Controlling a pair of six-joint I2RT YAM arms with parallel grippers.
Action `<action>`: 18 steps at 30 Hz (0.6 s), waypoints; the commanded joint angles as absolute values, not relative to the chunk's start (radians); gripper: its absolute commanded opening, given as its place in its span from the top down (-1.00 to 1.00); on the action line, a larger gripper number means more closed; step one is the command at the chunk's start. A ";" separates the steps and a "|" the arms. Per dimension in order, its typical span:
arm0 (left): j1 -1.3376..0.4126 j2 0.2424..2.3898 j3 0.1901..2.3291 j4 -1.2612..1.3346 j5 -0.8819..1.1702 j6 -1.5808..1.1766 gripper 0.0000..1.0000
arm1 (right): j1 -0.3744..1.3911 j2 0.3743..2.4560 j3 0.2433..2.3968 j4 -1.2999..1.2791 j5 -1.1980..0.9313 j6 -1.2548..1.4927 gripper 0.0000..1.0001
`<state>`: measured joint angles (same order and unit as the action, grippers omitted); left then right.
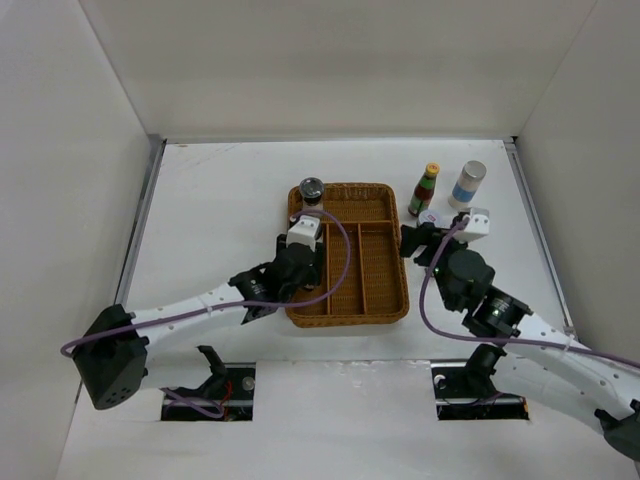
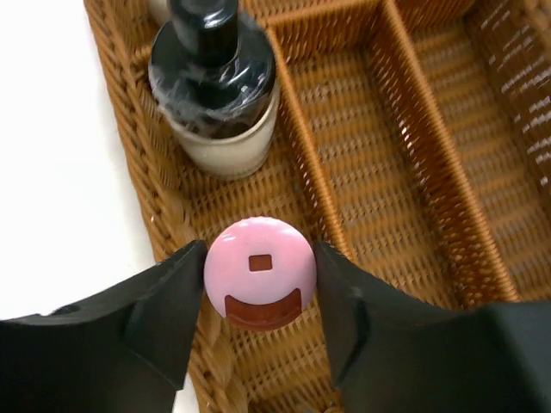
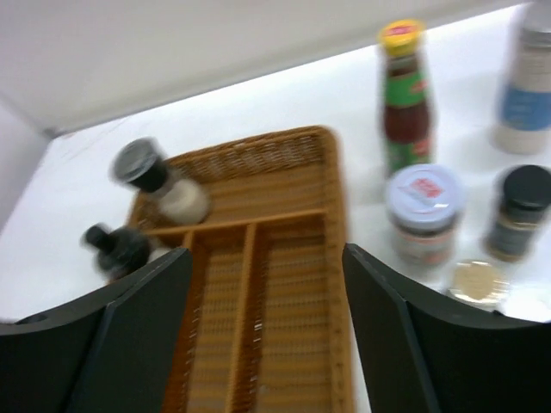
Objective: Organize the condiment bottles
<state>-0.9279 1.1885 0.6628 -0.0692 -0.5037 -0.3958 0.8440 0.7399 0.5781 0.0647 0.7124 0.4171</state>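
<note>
In the left wrist view my left gripper (image 2: 261, 288) is opening around a pink-capped bottle (image 2: 258, 249), over the left compartment of the wicker tray (image 2: 405, 172). Just beyond it a black-capped bottle (image 2: 215, 82) stands in the tray. My right gripper (image 3: 267, 323) is open and empty above the tray's right side (image 3: 284, 284). To the right of the tray stand a yellow-capped sauce bottle (image 3: 405, 86), a blue-labelled white bottle (image 3: 525, 103), a pale-lidded jar (image 3: 422, 211), a black-capped jar (image 3: 521, 211) and a tan cap (image 3: 476, 282).
The tray (image 1: 380, 270) lies mid-table with its long right compartments bare. A dark-capped bottle (image 1: 311, 190) stands in its far left corner. White walls enclose the table on three sides. Both arms reach in from the near edge, one either side of the tray.
</note>
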 commanded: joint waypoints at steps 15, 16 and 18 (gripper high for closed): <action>-0.823 0.812 0.533 0.342 -0.517 -0.367 -0.74 | 0.630 0.879 0.672 -0.264 0.878 0.497 -0.53; -0.814 0.789 0.514 0.366 -0.523 -0.371 -0.74 | 0.621 0.891 0.673 -0.265 0.871 0.502 -0.52; -0.788 0.741 0.465 0.419 -0.544 -0.383 -0.74 | 0.602 0.903 0.664 -0.255 0.858 0.512 -0.51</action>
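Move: The pink-capped bottle stands in the basket's left compartment, still between the left fingers, its middle about 3 cm below them; a stoppered black-topped bottle is some 7 cm ahead of it and 1 cm right. From the right hand, the gold-capped bottle lies about 6 cm ahead, 11 cm right and 16 cm below; the white-lidded jar is 6 cm beyond it and 2 cm left, the black-lidded bottle 7 cm beyond it and 3 cm right. Up and off the pink-capped bottle goes the left hand: its fingers open and let go while easing slightly forward, then it climbs about 13 cm, drifting left late and tipping its fingers up. The right hand swings right some 10 cm and sinks 7 towards the gold-capped bottle, turning clockwise and tilting down, fingers staying open without touching. ##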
